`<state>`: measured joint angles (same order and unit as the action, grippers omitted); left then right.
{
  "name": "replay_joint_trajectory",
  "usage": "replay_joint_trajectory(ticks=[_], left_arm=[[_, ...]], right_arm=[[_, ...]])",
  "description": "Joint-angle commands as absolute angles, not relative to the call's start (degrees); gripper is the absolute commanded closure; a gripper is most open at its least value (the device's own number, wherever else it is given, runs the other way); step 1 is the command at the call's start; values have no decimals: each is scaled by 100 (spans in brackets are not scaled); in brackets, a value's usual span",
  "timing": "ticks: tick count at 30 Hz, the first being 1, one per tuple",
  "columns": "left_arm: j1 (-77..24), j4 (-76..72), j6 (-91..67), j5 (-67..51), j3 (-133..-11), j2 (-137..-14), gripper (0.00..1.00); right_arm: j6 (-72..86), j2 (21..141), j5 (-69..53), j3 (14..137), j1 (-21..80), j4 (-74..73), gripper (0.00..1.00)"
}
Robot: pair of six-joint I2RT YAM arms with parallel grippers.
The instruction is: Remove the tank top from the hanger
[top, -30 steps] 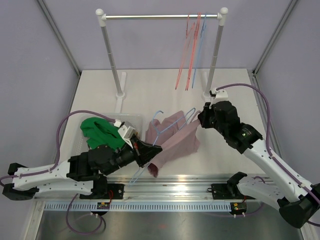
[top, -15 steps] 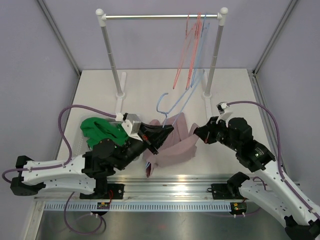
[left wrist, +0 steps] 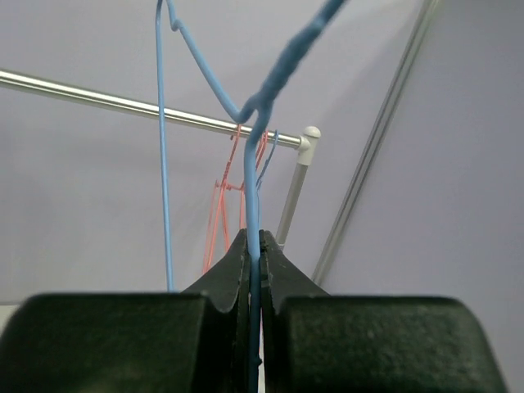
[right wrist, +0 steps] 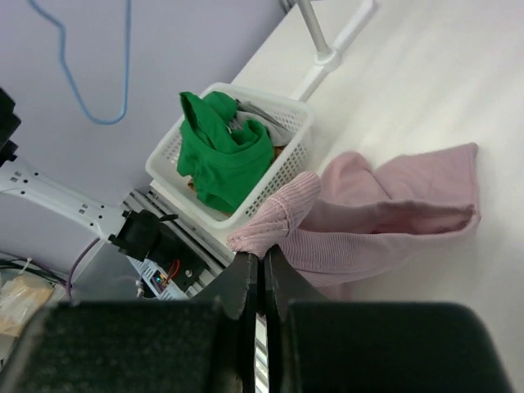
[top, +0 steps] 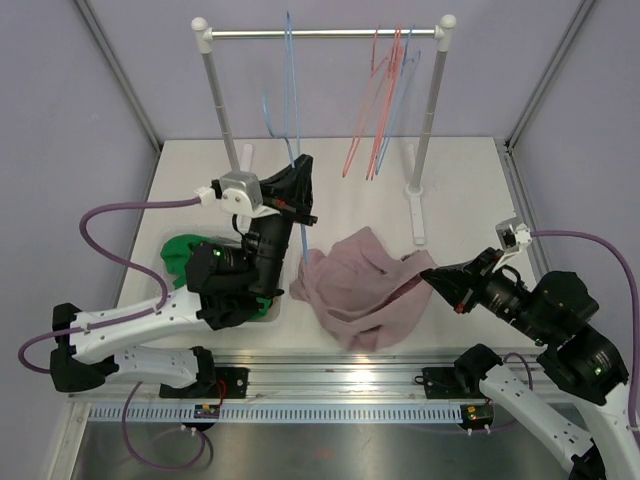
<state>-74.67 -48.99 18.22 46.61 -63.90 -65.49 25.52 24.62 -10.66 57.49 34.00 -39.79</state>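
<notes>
The pink tank top (top: 352, 285) lies crumpled on the table, free of the hanger. One edge of it stretches right to my right gripper (top: 430, 277), which is shut on that edge. In the right wrist view the ribbed pink tank top (right wrist: 360, 217) bunches at the tips of the right gripper (right wrist: 260, 255). My left gripper (top: 297, 188) is raised above the table's left half, shut on the wire of the bare blue hanger (top: 291, 90), which stands upright in front of the rail. In the left wrist view the hanger (left wrist: 250, 164) runs up from between the closed jaws of the left gripper (left wrist: 254, 246).
A white basket (right wrist: 274, 180) holding a green garment (top: 205, 262) sits at the near left, right beside the tank top. The clothes rack's rail (top: 320, 33) spans the back, with red and blue hangers (top: 385, 100) at its right end and posts (top: 430, 120) on the table.
My left gripper has swung up and back with the hanger, drawing it out of the tank top. My right gripper pulled the tank top right and nearer, and it now lies crumpled on the table.
</notes>
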Motion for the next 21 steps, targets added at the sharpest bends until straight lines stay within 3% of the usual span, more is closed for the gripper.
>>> replay_joint_trajectory(ticks=[1, 8, 11, 12, 13, 15, 21], left_arm=[[-7155, -2804, 129, 4634, -6978, -6232, 100], [-6918, 181, -1606, 4351, -7382, -6126, 100], [-6531, 1167, -2169, 3903, -7706, -6353, 100], [-6408, 1360, -2249, 3763, -7804, -6441, 100], [-6172, 1676, -2381, 3483, -7909, -6521, 100], [-6012, 2003, -2470, 3341, -8305, -6784, 100], [-5608, 2794, -2356, 2752, -9550, -7714, 100]], right_arm=[[2137, 2601, -1625, 6055, 3366, -4156, 100], [2434, 3303, -2206, 5239, 3366, -3499, 90], [2566, 3681, -2198, 4949, 3366, -3165, 69], [2566, 3787, -2006, 4931, 3366, -3181, 36], [2523, 3980, -1882, 4965, 3366, -3277, 29], [2514, 4069, -1488, 5018, 3366, -3374, 1], [2479, 3999, -484, 5370, 3366, -3894, 1]])
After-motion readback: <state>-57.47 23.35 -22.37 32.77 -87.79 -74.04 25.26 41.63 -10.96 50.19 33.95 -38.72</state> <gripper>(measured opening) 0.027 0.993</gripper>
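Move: From the left hand, which holds the blue hanger, the rail beside the hung hangers is about 26 cm ahead, 14 to the right and 8 above; those hangers' middle is some 26 ahead, 19 right and 12 below. From the right hand, pinching the pink tank top, its heap on the table lies roughly 12 cm ahead, 13 left and 31 below; the white basket is about 13 ahead, 54 left and 29 below. Lower the right gripper about 11 cm over the heap, easing forward and left and tipping the fingers down some 20 degrees; open it wide on the way down to let go of the pink tank top. Meanwhile bring the left gripper down 11 cm and forward 6, pitching it down with a little roll, still pinching the emptied blue hanger. ##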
